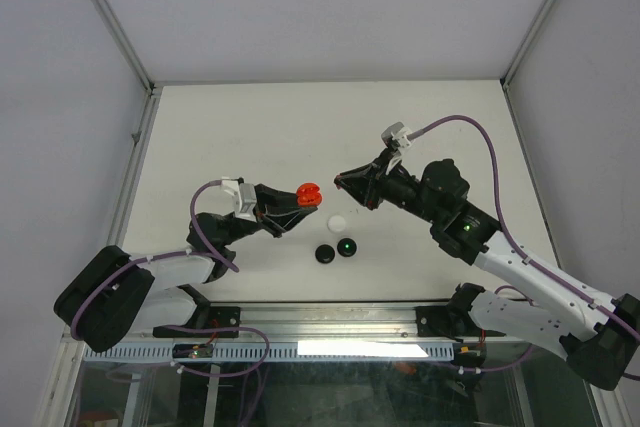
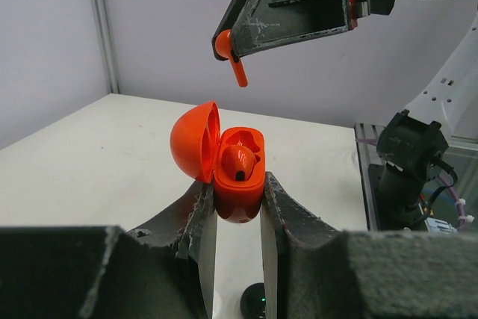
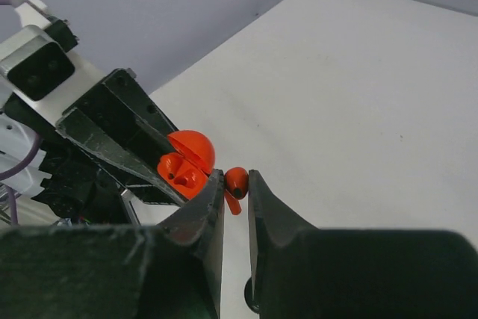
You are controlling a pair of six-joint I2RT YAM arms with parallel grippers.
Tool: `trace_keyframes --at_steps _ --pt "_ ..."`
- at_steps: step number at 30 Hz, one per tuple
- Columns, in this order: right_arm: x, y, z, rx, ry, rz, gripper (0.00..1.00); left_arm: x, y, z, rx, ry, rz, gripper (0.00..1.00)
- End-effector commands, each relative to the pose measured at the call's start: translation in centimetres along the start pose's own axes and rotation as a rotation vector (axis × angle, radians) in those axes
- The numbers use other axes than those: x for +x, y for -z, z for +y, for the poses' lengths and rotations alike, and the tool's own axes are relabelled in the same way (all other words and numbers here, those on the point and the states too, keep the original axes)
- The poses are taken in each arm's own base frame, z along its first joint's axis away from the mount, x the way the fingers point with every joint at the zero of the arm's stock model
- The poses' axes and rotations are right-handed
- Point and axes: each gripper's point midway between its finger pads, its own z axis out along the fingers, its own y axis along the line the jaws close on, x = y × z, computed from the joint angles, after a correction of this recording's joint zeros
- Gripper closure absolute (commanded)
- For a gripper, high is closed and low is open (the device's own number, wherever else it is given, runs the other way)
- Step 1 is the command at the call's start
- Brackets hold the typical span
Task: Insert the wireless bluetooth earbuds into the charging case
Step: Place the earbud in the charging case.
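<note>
An orange-red charging case point(image 2: 239, 184) stands open, its domed lid point(image 2: 193, 140) swung to the left, and my left gripper point(image 2: 237, 193) is shut on its base. One red earbud point(image 2: 237, 160) sits in the case. Above the case hangs a second red earbud point(image 2: 227, 44), stem pointing down, with my right gripper point(image 3: 236, 182) shut on it. In the right wrist view this earbud point(image 3: 237, 179) is just right of the case point(image 3: 181, 168), apart from it. From above, the case point(image 1: 310, 191) and the right gripper point(image 1: 342, 181) are held over the middle of the table, tips close together.
On the table below the grippers lie three small round discs: a white one point(image 1: 338, 222), a black one point(image 1: 324, 254) and a black one with a green light point(image 1: 346, 246). White walls enclose the table on three sides.
</note>
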Motion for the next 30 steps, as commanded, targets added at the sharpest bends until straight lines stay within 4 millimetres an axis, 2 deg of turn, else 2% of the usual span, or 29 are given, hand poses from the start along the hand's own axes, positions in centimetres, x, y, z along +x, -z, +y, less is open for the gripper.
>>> trace_keyframes --at_steps 1,14,30 --pt "-3.5 0.1 3.3 -0.133 0.019 -0.149 0.88 -2.0 -0.9 -0.5 0.051 0.009 -0.051 0.94" --pt "-2.4 -1.1 5.6 -0.229 0.015 -0.145 0.88 -2.3 -1.4 -0.8 0.072 0.060 -0.065 0.94" --pt "-0.3 -2.4 5.5 -0.225 0.022 -0.089 0.88 -3.3 -1.4 -1.2 0.083 0.073 -0.095 0.95"
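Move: The open red case, one earbud already in it, is in my left fingers. From my right hand, which holds the other red earbud, it lies about 6 cm left, 2 cm back and 5 cm below. From my left hand, that earbud is roughly 7 cm right, 1 cm ahead and 6 cm up. The white case is about 6 cm ahead of my right hand, level sideways and some 28 cm below it. I carry the pinched earbud about 5 cm left and some 3 cm back towards the open case, first rising nearly 2 cm in an arc, then sinking as much over the well, my right hand turning about 10 degrees counter-clockwise. My left hand keeps its grip, brings the case about 1 cm right to meet the earbud and rolls its forward side slightly down. ##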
